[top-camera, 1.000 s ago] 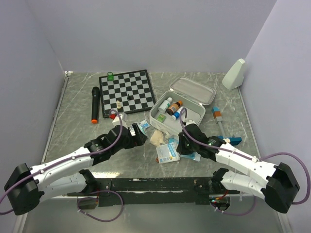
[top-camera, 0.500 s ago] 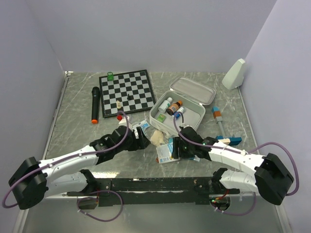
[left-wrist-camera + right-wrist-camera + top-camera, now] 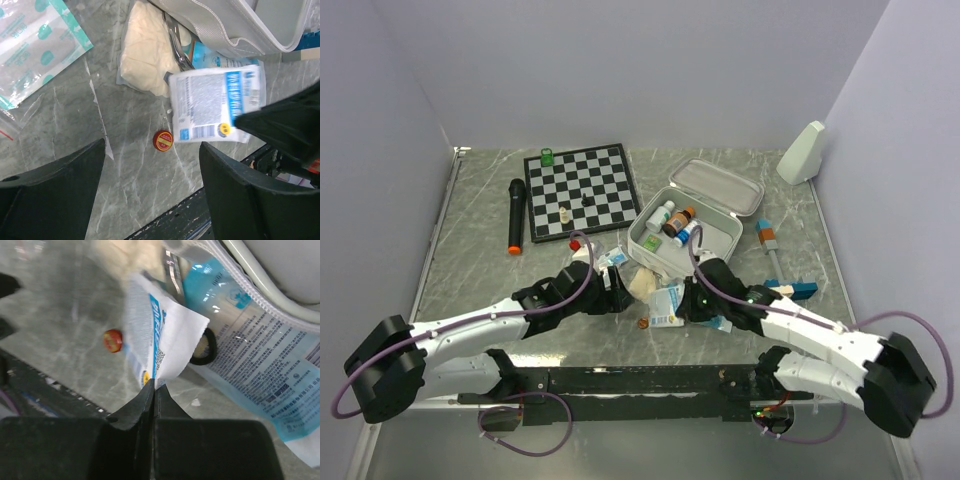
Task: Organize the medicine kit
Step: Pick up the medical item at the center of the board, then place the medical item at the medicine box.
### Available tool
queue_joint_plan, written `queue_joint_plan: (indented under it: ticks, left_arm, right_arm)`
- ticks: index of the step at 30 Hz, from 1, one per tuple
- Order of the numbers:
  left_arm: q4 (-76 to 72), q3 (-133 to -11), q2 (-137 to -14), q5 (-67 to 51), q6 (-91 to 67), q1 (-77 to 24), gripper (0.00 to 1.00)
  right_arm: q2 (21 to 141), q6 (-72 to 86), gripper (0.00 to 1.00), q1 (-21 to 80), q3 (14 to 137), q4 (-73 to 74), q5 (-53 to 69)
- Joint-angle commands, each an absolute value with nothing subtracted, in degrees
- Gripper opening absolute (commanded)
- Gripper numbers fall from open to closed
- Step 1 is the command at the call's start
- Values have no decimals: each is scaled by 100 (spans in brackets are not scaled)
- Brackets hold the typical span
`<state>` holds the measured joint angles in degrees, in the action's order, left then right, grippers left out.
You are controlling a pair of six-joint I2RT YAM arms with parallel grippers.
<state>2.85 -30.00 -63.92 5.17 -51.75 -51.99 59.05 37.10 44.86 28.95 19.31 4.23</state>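
The medicine kit is a white case lying open at centre right, its lid hinged back, with three small bottles inside. My right gripper is shut on a corner of a white-and-blue packet and holds it off the table just in front of the kit; the right wrist view shows the jaws pinching that packet. My left gripper is open and empty, low over the table, beside a small red disc.
A cream gauze pad, metal scissors, a teal-printed pouch and a blue-printed clear bag lie in front of the kit. A chessboard and black microphone are at the back left, a white object at the back right.
My right gripper has kept hold of the white-and-blue packet and moved it slightly. My left gripper has moved right, toward the disc.
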Motion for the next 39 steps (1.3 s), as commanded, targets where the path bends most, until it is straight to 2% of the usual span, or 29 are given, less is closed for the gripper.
queue_joint_plan:
  ticks: [1,5,9,15,18,27,39]
  left_arm:
    - [167,-3076,-6232,562,-5115,-5247,80]
    - [290,-3138,-6065,685,-5080,-5247,80]
    - [334,-3182,-5889,729,-5054,-5247,80]
    - [369,-3182,-5792,738,-4966,-5247,81]
    - [448,-3182,-5757,764,-4896,-5238,81]
    - [677,-3024,-5195,1002,-4773,-5247,82]
    - [668,-2830,-4983,1037,-4737,-5247,83]
  right_arm:
    - [5038,3464,0,4544,3461,2345,466]
    - [4764,2998,0,4544,4549,3329,10]
    - [5149,2515,0,4535,5614,4270,-1350]
    - [6914,1804,0,4544,6539,4887,-4267]
    - [7758,1451,0,4544,6802,4922,-5236]
    - [9087,668,0,4456,6996,4210,-5643]
    - [9887,1282,0,4158,7013,4227,-4580]
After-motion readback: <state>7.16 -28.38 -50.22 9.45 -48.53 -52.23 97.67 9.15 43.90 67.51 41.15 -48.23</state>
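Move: The right hand already holds the white-and-blue medical item in shut fingers, a few centimetres above the table. The empty right part of the box floor lies about 15 cm ahead, 8 cm to its right and a little lower; the blue-labelled bottle in the box is roughly 18 cm ahead and 1 cm right. The scissors lie right below the hand, the glove about 6 cm ahead and 8 cm left. From the left hand, that empty floor is some 12 cm ahead and 20 cm right. Straight up first, then forward and somewhat right in a high arc of about 18 cm, the right hand carries the pinched item over the box's front wall and sinks some 13 cm towards the empty floor, rolling about 60 degrees so its fingers swing from pointing left to pointing right and down. The open, empty left hand rises about 4 cm, drifting slightly left. ##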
